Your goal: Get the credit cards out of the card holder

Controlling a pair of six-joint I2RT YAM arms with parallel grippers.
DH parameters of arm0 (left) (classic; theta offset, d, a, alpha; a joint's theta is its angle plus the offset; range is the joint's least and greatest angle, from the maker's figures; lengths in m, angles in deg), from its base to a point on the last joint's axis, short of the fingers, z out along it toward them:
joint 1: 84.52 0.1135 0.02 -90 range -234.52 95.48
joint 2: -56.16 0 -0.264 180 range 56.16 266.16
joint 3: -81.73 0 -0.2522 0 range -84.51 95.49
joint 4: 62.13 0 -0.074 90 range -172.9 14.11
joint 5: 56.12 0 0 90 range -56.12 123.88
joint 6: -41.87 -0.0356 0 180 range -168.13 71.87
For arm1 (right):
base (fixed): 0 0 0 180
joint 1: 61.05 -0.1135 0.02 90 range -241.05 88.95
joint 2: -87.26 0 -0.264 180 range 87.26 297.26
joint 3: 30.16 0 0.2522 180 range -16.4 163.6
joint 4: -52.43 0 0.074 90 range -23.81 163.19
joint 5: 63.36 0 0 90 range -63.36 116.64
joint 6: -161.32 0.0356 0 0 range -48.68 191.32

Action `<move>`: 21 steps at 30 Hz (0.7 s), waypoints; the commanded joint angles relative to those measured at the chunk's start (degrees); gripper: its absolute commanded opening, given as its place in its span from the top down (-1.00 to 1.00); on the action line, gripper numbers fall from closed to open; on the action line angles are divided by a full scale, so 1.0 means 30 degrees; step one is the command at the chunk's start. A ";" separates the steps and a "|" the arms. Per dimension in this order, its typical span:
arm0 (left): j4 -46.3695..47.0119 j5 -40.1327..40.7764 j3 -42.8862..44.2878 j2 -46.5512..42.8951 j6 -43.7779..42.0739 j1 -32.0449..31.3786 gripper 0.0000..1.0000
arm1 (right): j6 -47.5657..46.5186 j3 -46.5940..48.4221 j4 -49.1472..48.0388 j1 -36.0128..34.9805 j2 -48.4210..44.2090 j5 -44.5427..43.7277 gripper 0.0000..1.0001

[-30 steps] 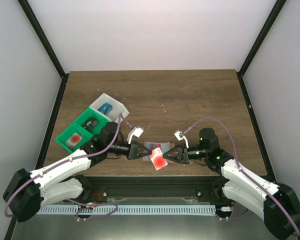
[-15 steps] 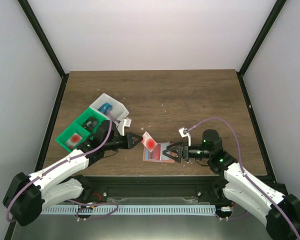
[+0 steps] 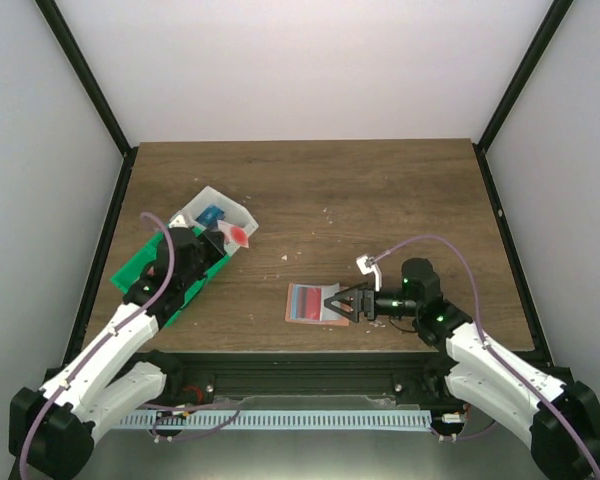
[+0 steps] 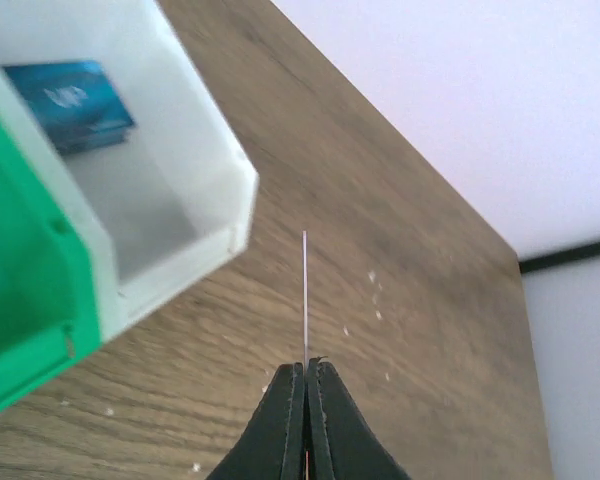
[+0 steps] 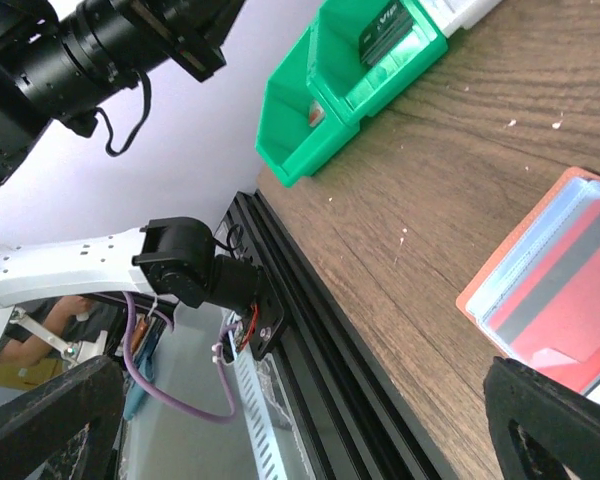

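Note:
The card holder (image 3: 303, 302) lies open and flat on the table near the front edge, light blue with salmon edging. In the right wrist view the card holder (image 5: 565, 285) still has a red card (image 5: 570, 300) with a dark stripe in its pocket. My right gripper (image 3: 332, 303) stands open at the holder's right edge, nothing between its fingers. My left gripper (image 3: 226, 236) is shut on a red and white credit card (image 3: 240, 233) by the near right corner of the white tray (image 3: 242, 215). The left wrist view shows that card (image 4: 304, 290) edge-on, as a thin line.
A blue card (image 4: 68, 100) lies in the white tray (image 4: 205, 190). Beside it stands the green tray (image 3: 138, 275), partly under my left arm; in the right wrist view the green tray (image 5: 310, 130) has a dark card (image 5: 385, 30) in it. The table's black front rail (image 5: 360, 400) is close.
My left gripper has carried the red and white card from the holder up and left to the white tray. My right gripper has opened and sits just right of the holder.

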 commanded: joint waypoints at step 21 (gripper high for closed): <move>-0.4817 0.2843 0.0042 -0.2467 0.1586 1.1420 1.00 | -0.0082 0.1226 0.0425 0.0089 0.2374 0.2078 -1.00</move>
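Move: The left hand holds a card and carries it to the near green compartment, where a red-circled card lies: about 23 cm to its left, 9 cm back and 16 cm below. The middle green compartment lies some 16 cm left and 1 cm ahead; the white compartment with blue cards is 7 cm left, 10 cm ahead. The open right hand has the card holder about 6 cm to its left, 2 cm ahead and 14 cm below. Sweeping left some 20 cm at nearly constant height, the left arm carries the pinched card across above the compartments towards the near green one, easing back a little towards the end while the hand swings about 45 degrees counter-clockwise. Its fingers keep their hold. The right hand, wide open, sinks nearly 2 cm towards the card holder, touching nothing. ##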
